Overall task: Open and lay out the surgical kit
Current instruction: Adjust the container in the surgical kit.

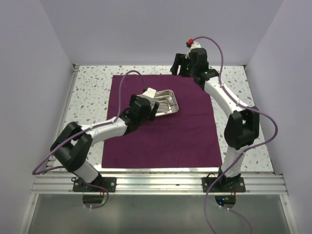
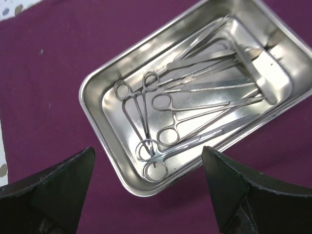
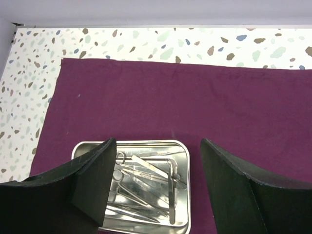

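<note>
The dark purple cloth wrap (image 1: 165,131) lies spread flat on the table. The shiny steel tray (image 1: 171,107) sits on its far middle part and holds several silver scissors, forceps and tweezers (image 2: 195,102). My left gripper (image 1: 148,108) is open and empty, hovering just over the tray's near left end; in the left wrist view (image 2: 148,168) its jaws straddle the tray's corner (image 2: 97,102). My right gripper (image 1: 179,66) is open and empty, raised at the cloth's far edge; its wrist view looks down on the tray (image 3: 183,195) and cloth (image 3: 170,97).
Speckled white tabletop (image 1: 92,92) surrounds the cloth on the left, far and right sides. Lilac walls close in the cell. A metal rail (image 1: 161,183) runs along the near edge by the arm bases.
</note>
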Controlling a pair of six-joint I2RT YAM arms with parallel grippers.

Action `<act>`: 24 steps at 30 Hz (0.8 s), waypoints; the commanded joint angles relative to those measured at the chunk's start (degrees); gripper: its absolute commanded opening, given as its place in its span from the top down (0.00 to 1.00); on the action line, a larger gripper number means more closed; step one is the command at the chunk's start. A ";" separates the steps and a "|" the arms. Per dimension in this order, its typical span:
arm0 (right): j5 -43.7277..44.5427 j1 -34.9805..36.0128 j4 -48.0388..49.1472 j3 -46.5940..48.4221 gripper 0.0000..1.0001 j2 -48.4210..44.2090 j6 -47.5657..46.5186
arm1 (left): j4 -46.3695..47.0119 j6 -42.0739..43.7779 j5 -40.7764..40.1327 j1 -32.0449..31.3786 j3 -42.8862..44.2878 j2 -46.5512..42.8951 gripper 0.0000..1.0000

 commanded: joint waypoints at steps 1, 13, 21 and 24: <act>0.15 0.14 -0.68 2.37 0.27 -0.54 -1.27 | -1.98 -1.85 -5.57 0.10 1.95 4.78 0.06; -2.84 2.50 -7.35 8.26 0.27 3.06 -5.49 | -9.44 -9.67 -2.66 -0.86 -2.26 -3.64 0.10; 0.94 5.76 -20.80 21.09 0.29 12.55 -9.62 | -12.63 -13.97 -3.11 -3.77 -5.16 -9.01 0.10; 2.43 5.85 -22.30 21.79 0.30 12.99 -9.44 | -12.45 -15.47 -3.37 -3.85 -6.66 -6.47 0.10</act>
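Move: From the left hand, the surgical tray's middle lies about 8 cm ahead, 6 cm to the right and 9 cm below. The scissor rings at its left end are only some 4 cm ahead and 1 cm right, the broad tweezers at its right end about 9 cm ahead and 13 cm right, both some 9 cm down. From the right hand, the tray's middle is roughly 7 cm back, 10 cm to the left and 21 cm below. The open left hand, already clear of the tray, dips about 4.5 cm beside its near-left end, then draws back some 5 cm towards its own base, rising again to nearly its old height and tipping slightly down, its fingers still wide. The right hand, open and empty, barely stirs at first, then sweeps about 6 cm left and sinks 3.5 cm towards the tray from beyond its right end, its left side rolling down and its heading turning about 10 degrees counter-clockwise. ##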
